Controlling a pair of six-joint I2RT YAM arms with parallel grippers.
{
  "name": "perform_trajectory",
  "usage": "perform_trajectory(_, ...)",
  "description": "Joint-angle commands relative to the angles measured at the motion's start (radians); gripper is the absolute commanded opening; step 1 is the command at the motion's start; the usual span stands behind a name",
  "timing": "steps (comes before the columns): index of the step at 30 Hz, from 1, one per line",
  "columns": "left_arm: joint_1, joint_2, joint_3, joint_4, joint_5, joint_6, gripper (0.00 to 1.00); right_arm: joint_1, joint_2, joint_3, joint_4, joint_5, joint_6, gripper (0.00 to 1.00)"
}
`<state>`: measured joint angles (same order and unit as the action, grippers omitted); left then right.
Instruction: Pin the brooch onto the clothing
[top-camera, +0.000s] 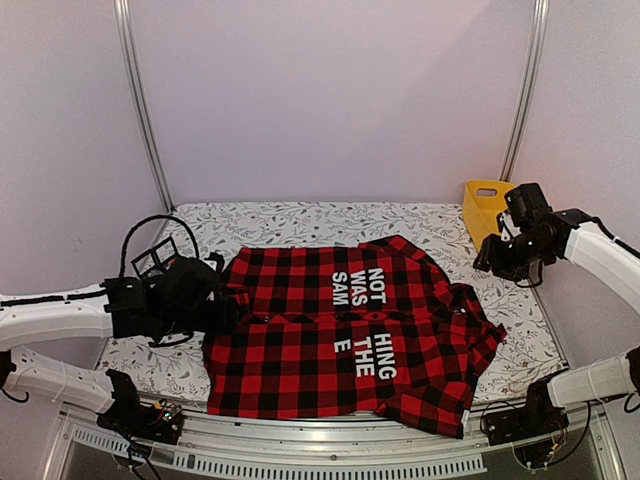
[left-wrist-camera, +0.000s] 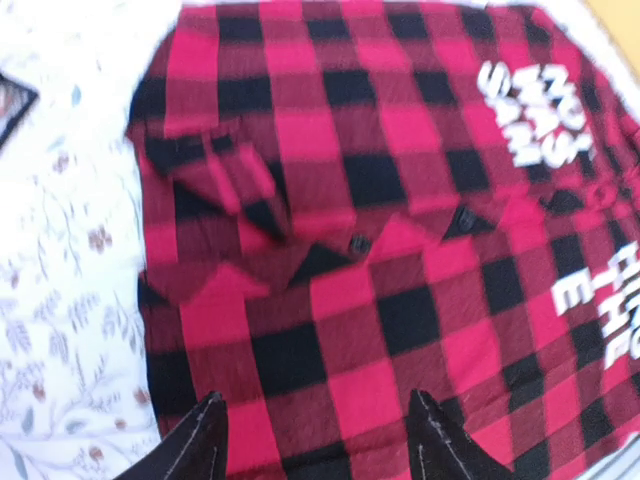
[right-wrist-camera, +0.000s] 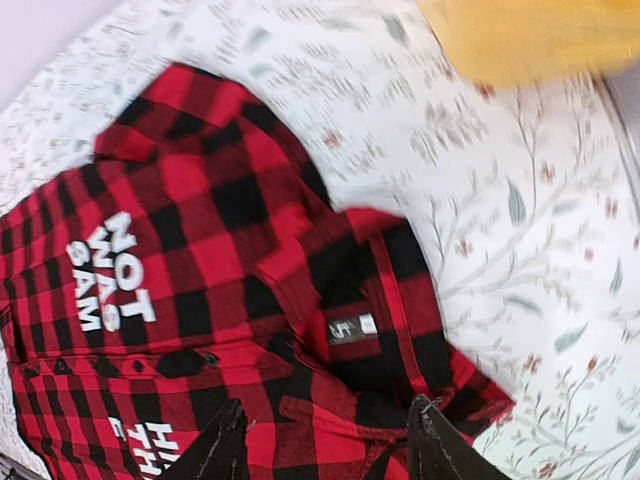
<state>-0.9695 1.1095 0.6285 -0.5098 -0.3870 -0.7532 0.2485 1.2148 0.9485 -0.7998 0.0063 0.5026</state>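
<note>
The clothing (top-camera: 340, 335), a red-and-black checked shirt with white block letters, lies spread flat on the flower-patterned table. My left gripper (top-camera: 222, 300) is over the shirt's left edge. In the left wrist view it (left-wrist-camera: 315, 440) is open above the checked cloth (left-wrist-camera: 380, 250), with nothing between its fingers. My right gripper (top-camera: 497, 256) hangs in the air beyond the shirt's right side. It (right-wrist-camera: 325, 450) is open too, looking down on the collar and its small grey label (right-wrist-camera: 352, 328). The brooch shows in no view.
A yellow bin (top-camera: 484, 205) stands at the back right corner, close behind the right gripper, and its blurred edge (right-wrist-camera: 530, 35) shows in the right wrist view. A small black framed object (top-camera: 155, 258) lies at the left, and a cable loops over my left gripper. The patterned table cover (top-camera: 300, 222) surrounds the shirt.
</note>
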Motion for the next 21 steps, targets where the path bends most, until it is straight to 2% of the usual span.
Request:
perform_trajectory(1, 0.18, -0.104, 0.042, 0.253, 0.052, 0.277, 0.63, 0.002, 0.025, 0.234, 0.018, -0.04, -0.154, 0.56)
perform_trajectory(5, 0.368, -0.077, 0.082, 0.379, 0.227, 0.364, 0.74, 0.003, 0.156, 0.421, 0.05, -0.095, -0.293, 0.64)
perform_trajectory(9, 0.464, 0.048, 0.158, 0.404, 0.327, 0.426, 0.84, 0.003, 0.307, 0.559, 0.088, -0.157, -0.364, 0.75)
perform_trajectory(12, 0.544, 0.169, 0.219, 0.417, 0.415, 0.435, 0.87, 0.002, 0.438, 0.636, 0.134, -0.191, -0.393, 0.81)
perform_trajectory(16, 0.644, 0.346, 0.301, 0.448, 0.518, 0.394, 0.87, 0.004, 0.637, 0.808, 0.146, -0.242, -0.411, 0.82)
perform_trajectory(21, 0.673, 0.547, 0.421, 0.486, 0.553, 0.4, 0.87, 0.006, 0.927, 1.032, 0.136, -0.211, -0.452, 0.8)
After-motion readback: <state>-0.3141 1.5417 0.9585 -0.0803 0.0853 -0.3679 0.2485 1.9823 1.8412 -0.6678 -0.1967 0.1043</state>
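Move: The spread clothing's far left corner lies about 26 cm straight ahead of the left hand and 9 cm lower; its folded left sleeve is 12 cm straight ahead, and the black tray 23 cm ahead and 18 cm left. For the right hand, the clothing's far folded flap is some 20 cm ahead, 13 cm left and 13 cm below. The yellow basket stands 20 cm ahead and 12 cm right, with the bunched right sleeve almost directly underneath. Forward in an arc go both empty hands, each a little over 20 cm, rising first and then starting to sink: the left towards the clothing's far left corner, the right also some 9 cm left towards the far folded flap. The right wrist turns about 25 degrees counter-clockwise while its fingers tip upward; both grippers open wider. ##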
